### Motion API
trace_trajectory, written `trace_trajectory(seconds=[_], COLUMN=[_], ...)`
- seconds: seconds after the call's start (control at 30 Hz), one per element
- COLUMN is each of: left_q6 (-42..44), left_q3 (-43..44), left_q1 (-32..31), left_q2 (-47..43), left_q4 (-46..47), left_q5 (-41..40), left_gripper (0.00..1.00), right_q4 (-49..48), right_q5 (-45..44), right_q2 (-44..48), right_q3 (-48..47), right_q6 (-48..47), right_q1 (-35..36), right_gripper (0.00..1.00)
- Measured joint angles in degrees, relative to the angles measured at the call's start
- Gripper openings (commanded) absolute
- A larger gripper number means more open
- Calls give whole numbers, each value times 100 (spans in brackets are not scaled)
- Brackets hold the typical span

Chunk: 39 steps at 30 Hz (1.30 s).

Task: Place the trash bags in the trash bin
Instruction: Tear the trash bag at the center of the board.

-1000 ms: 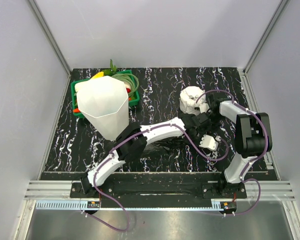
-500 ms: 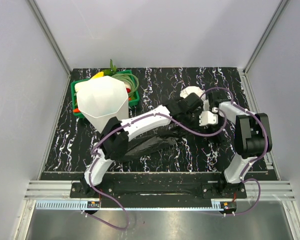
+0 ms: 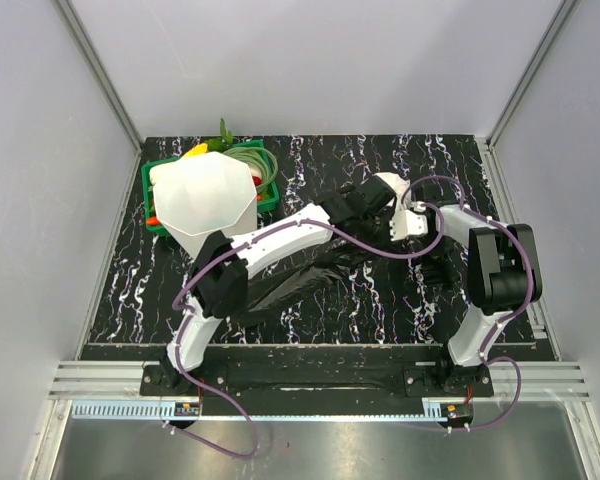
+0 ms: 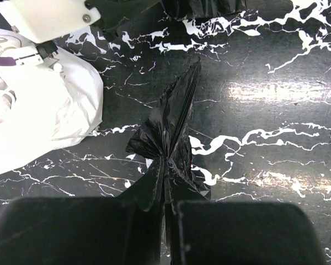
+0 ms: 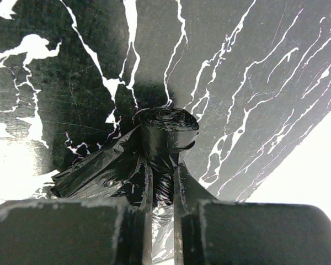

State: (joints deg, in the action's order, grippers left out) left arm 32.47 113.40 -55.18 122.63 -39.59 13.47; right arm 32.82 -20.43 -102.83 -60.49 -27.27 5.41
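Observation:
The trash bags [image 3: 302, 280] lie as a long strip of glossy black film across the middle of the table. My left gripper [image 4: 166, 165] is shut on a pleated bunch of that film [image 4: 174, 121], a little above the table. My right gripper [image 5: 161, 171] is shut on the rolled black end of the trash bags [image 5: 166, 128]. In the top view the left gripper [image 3: 365, 212] and the right gripper [image 3: 398, 226] are close together at the back right. The white trash bin [image 3: 208, 205] stands upright at the back left, apart from both grippers.
A green basket [image 3: 270, 190] of toy vegetables sits right behind the bin. A white crumpled bag lies beside the left gripper, half hidden by the arms in the top view [image 3: 386, 183]. Grey walls enclose the table.
The left arm has swung back and up with the film pinched, and more black film now lies stretched across the table. The right gripper has shifted slightly back, still shut on the roll.

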Motion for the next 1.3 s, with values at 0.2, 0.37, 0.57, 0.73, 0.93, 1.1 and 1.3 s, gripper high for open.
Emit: trace_trajectory(seconds=[0.2,0.37,0.57,0.73,0.93,1.1,1.3], left_q6=[160,308,372,358,297,240,125], left_q3=[0,0,0,0,-68,-107,-111], left_q1=[83,358,597,651,662,662,662], left_q2=[-4,-146,-557,-743,-782,-804,-907], left_q4=[-138,-175,-162,33,72,72,68], left_q5=[-83,-262,-413,-435,-433,-433,-415], left_gripper=[0,0,0,0,0,0,0], right_q4=[302,588,651,713,850,964,1084], right_q5=[321,575,656,804,1156,1401,1635], right_q2=[-87,-450,-846,-933,-809,-243,529], right_q3=[-286,-850,-1429,-1648,-1709,-1683,-1687], right_q6=[238,448,614,743,872,946,990], right_q1=[-90,-107,-107,-107,-109,-109,-109], right_gripper=[0,3,27,61,74,81,82])
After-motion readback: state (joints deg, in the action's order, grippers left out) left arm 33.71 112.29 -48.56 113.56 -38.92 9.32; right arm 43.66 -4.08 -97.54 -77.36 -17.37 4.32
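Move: My left hand is still closed on the torn-off trash bag. The trash bin is the next place for it, its middle about 37 cm to the left, 6 cm ahead and near hand height; the white bag is some 18 cm ahead and 4 cm right, about 10 cm lower. My right hand holds the roll between its fingers, near the board, with the spot for it about 5 cm ahead and 3 cm left. From my left hand, the roll is around 21 cm right, 3 cm ahead and 13 cm down. My right hand carries the roll about 5 cm forward and a little left, low over the board, then opens wide to let go and lifts some 8 cm clear. Its wrist swings about 20 degrees, from slanting right to pointing nearly down. My left hand, still pinching the torn bag, draws it forward and left, then up, roughly 5 to 8 cm each way, towards the bin. ##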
